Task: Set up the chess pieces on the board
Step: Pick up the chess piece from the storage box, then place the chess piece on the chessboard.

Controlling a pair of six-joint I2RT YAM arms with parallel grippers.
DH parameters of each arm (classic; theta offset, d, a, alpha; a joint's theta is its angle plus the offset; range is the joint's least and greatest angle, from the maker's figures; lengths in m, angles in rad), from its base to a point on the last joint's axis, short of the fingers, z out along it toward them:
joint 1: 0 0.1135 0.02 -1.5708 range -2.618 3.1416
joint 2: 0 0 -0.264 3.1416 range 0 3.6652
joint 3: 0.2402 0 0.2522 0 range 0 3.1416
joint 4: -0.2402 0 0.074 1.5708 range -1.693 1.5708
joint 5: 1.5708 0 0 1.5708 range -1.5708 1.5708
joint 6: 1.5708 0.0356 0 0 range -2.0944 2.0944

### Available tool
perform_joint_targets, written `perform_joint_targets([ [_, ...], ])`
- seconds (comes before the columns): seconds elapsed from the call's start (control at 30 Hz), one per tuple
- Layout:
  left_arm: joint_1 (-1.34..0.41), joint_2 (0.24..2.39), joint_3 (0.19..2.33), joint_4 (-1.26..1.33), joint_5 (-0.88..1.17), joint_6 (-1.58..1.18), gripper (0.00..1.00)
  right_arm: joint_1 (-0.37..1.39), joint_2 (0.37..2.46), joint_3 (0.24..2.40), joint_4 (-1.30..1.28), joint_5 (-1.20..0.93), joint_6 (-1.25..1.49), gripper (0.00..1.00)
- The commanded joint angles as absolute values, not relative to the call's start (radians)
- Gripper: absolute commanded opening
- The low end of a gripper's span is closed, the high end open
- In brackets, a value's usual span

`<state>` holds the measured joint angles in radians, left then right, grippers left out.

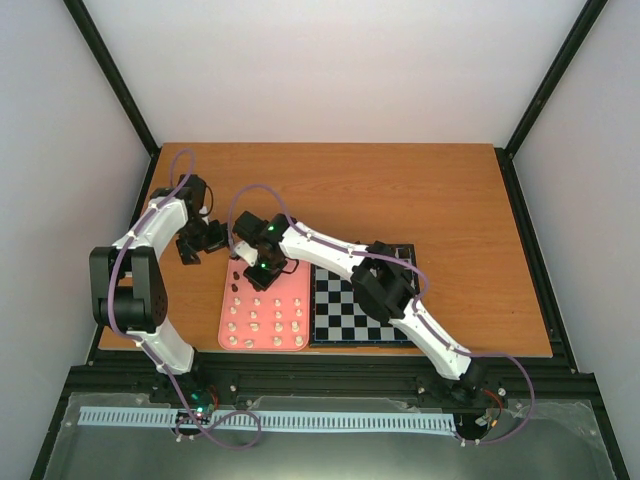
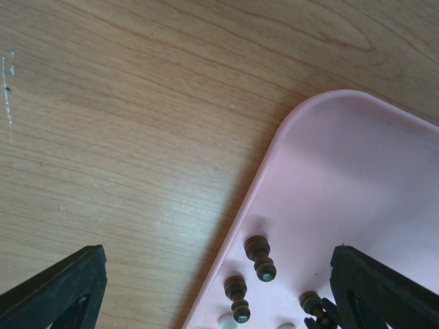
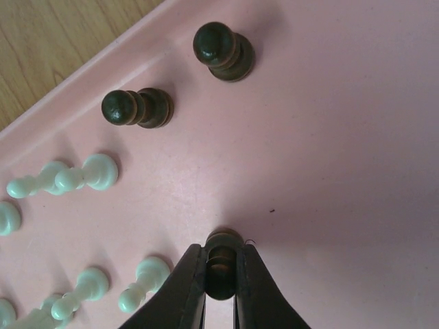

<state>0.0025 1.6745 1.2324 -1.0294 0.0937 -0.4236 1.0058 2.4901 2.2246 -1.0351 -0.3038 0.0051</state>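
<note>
My right gripper [image 1: 262,270] is over the far end of the pink tray [image 1: 222,335], shut on a dark chess piece [image 3: 221,264] that stands on the tray floor [image 3: 329,137]. Two more dark pieces [image 3: 221,49] [image 3: 137,108] stand nearby, and several cream pieces [image 3: 75,175] lie or stand to the left. My left gripper [image 1: 200,240] is open and empty, hovering over the wood just beyond the tray's far left corner; its view shows dark pieces [image 2: 259,257] [image 2: 236,298] inside the tray [image 2: 357,171]. The chessboard [image 1: 340,300] lies right of the tray, partly hidden by my right arm.
The wooden table [image 1: 400,190] stretches beyond the tray and board. Several cream pieces [image 1: 255,315] stand in rows in the near half of the tray. Black frame posts rise at the far corners. The visible board squares are bare except for dark pieces at the far right corner.
</note>
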Motion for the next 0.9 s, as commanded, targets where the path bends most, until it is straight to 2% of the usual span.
perform_joint_targets([
  [0.0,0.000,1.688,1.257,-1.046,0.080,-0.437,1.00,1.006,2.496,2.241,-1.038,-0.284,0.000,0.03],
  [0.27,0.000,1.693,1.268,-1.051,0.077,-0.435,1.00,0.976,2.326,2.139,-1.026,-0.147,0.030,0.03],
  [0.6,0.000,1.695,1.262,-1.051,0.068,-0.429,1.00,0.838,1.985,1.670,-0.946,-0.064,0.097,0.03],
  [0.87,0.000,1.705,1.271,-1.051,0.079,-0.430,1.00,0.711,1.878,1.478,-0.882,-0.058,0.101,0.03],
])
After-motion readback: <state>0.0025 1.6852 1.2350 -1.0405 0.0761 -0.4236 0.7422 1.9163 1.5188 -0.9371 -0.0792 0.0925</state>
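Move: Over the board, the free square for the held dark pawn (second row from the far edge, third from the left) lies about 22 cm right, 6 cm ahead and 1 cm below the right hand. The nearest placed pawn stands 3 cm farther right of it; the corner rook is 16 cm right and 9 cm ahead of the hand. One unpicked dark pawn stands 5 cm left of the hand, level with it. From the left hand the square is some 31 cm right, 2 cm back, 6 cm below. Keeping its pinch on the dark pawn, the right hand lifts it out of the storage box in an arc about 7 cm high and swings it some 20 cm right and 5 cm forward, across the box rim towards the free square in the pawn row. The wrist turns over 20 degrees clockwise on the way, and the hand is sinking again by the end, about 3 cm below the top of the arc. ##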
